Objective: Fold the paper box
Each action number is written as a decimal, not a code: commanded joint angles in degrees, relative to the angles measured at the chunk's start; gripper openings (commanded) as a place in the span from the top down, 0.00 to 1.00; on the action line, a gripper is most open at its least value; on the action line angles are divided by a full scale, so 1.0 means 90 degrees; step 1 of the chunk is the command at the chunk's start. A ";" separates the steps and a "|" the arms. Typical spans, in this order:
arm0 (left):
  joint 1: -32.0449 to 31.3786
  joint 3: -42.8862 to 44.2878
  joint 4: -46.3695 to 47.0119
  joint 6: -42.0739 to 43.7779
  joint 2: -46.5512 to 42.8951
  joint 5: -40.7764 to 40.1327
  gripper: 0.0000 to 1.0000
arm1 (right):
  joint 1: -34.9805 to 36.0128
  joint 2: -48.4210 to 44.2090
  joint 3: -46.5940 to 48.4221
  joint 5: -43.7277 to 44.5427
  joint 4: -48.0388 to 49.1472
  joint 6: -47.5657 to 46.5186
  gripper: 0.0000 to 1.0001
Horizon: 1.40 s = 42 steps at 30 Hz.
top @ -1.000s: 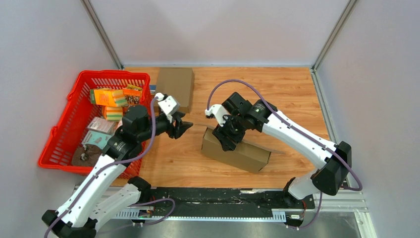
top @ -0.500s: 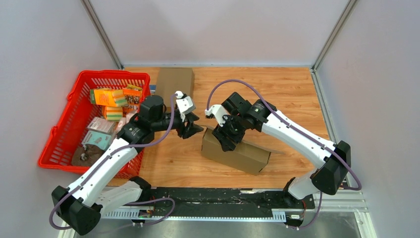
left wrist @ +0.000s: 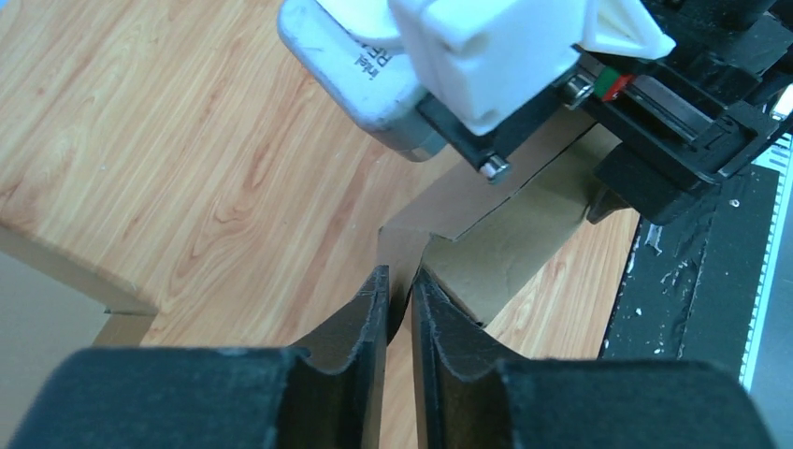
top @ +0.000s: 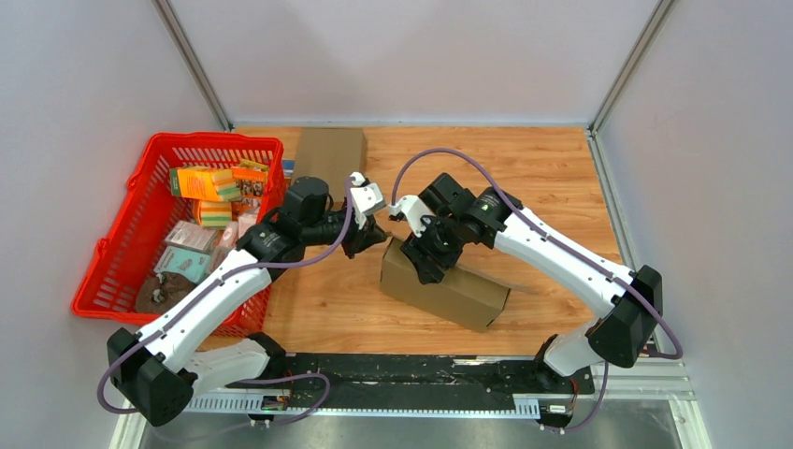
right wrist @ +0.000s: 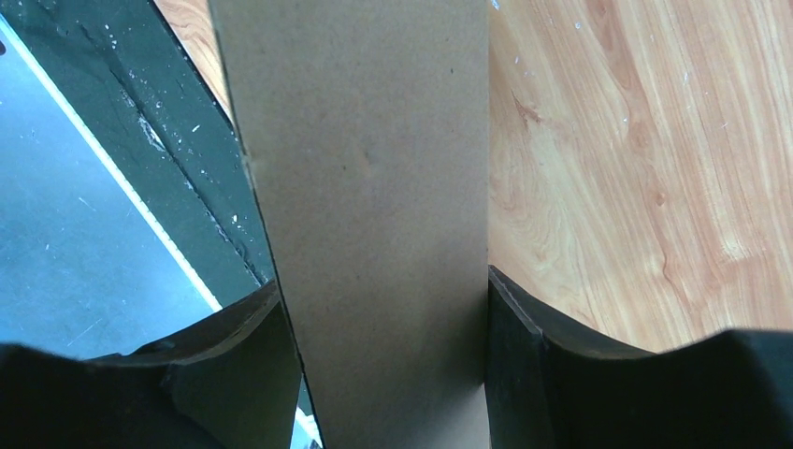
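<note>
The brown paper box (top: 449,285) lies on the wooden table, slanting toward the near right. My right gripper (top: 432,254) comes down on its left part. In the right wrist view both fingers press the box (right wrist: 374,187) on its two sides, so the right gripper (right wrist: 383,279) is shut on it. My left gripper (top: 379,234) is at the box's left end. In the left wrist view the jaws of the left gripper (left wrist: 400,276) stand almost together, with the box's end flap (left wrist: 402,243) running down between the tips.
A red basket (top: 122,243) with several packets stands at the left. A flat brown cardboard piece (top: 329,154) lies at the back of the table. A black rail (top: 411,369) runs along the near edge. Grey walls enclose the table.
My left arm has swung right from beside the basket to the box's left end, and its jaws have narrowed onto the flap. The right arm and the box have stayed put.
</note>
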 commanded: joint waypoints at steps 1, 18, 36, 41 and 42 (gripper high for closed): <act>-0.0119 0.0257 0.0041 -0.0109 -0.0021 -0.0189 0.82 | 0.0003 -0.0168 -0.0016 -0.0003 0.0398 0.0340 0.60; -0.0295 0.0823 -0.0467 -0.2870 0.0409 -0.0560 1.00 | 0.0384 0.0212 -0.0017 0.1042 0.0808 0.0896 0.51; -0.0295 0.0178 -0.0241 -0.4444 0.0262 -0.1058 1.00 | 0.0433 -0.0003 -0.0397 0.1081 0.1580 0.1365 0.44; -0.0295 0.0783 -0.0524 -0.4768 0.0369 -0.0923 1.00 | 0.0433 0.0036 -0.0417 0.1052 0.1590 0.1327 0.44; -0.0295 0.0861 -0.0699 -0.4807 0.0437 -0.0921 1.00 | 0.0442 0.0027 -0.0427 0.1033 0.1600 0.1317 0.44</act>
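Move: Right between the left hand's part-closed fingertips is the paper box's end flap, about 1 cm to the hand's right and level in height. The box's middle is roughly 11 cm right, 9 cm back and 8 cm below; the closed box lies some 12 cm left, 14 cm ahead and 20 cm below. From the right hand, which grips the box near its upper edge, that flap is about 9 cm left, 8 cm ahead and 5 cm higher. Shutting on the end flap, the left fingers pinch the cardboard, then the wrist rolls some 40 degrees about the fingers' own line, counter-clockwise seen from behind the hand, while sinking about 1.5 cm. The right hand keeps its grip on the box and eases it about 2.5 cm forward-left and slightly down towards the left fingers, turning roughly 10 degrees clockwise. ##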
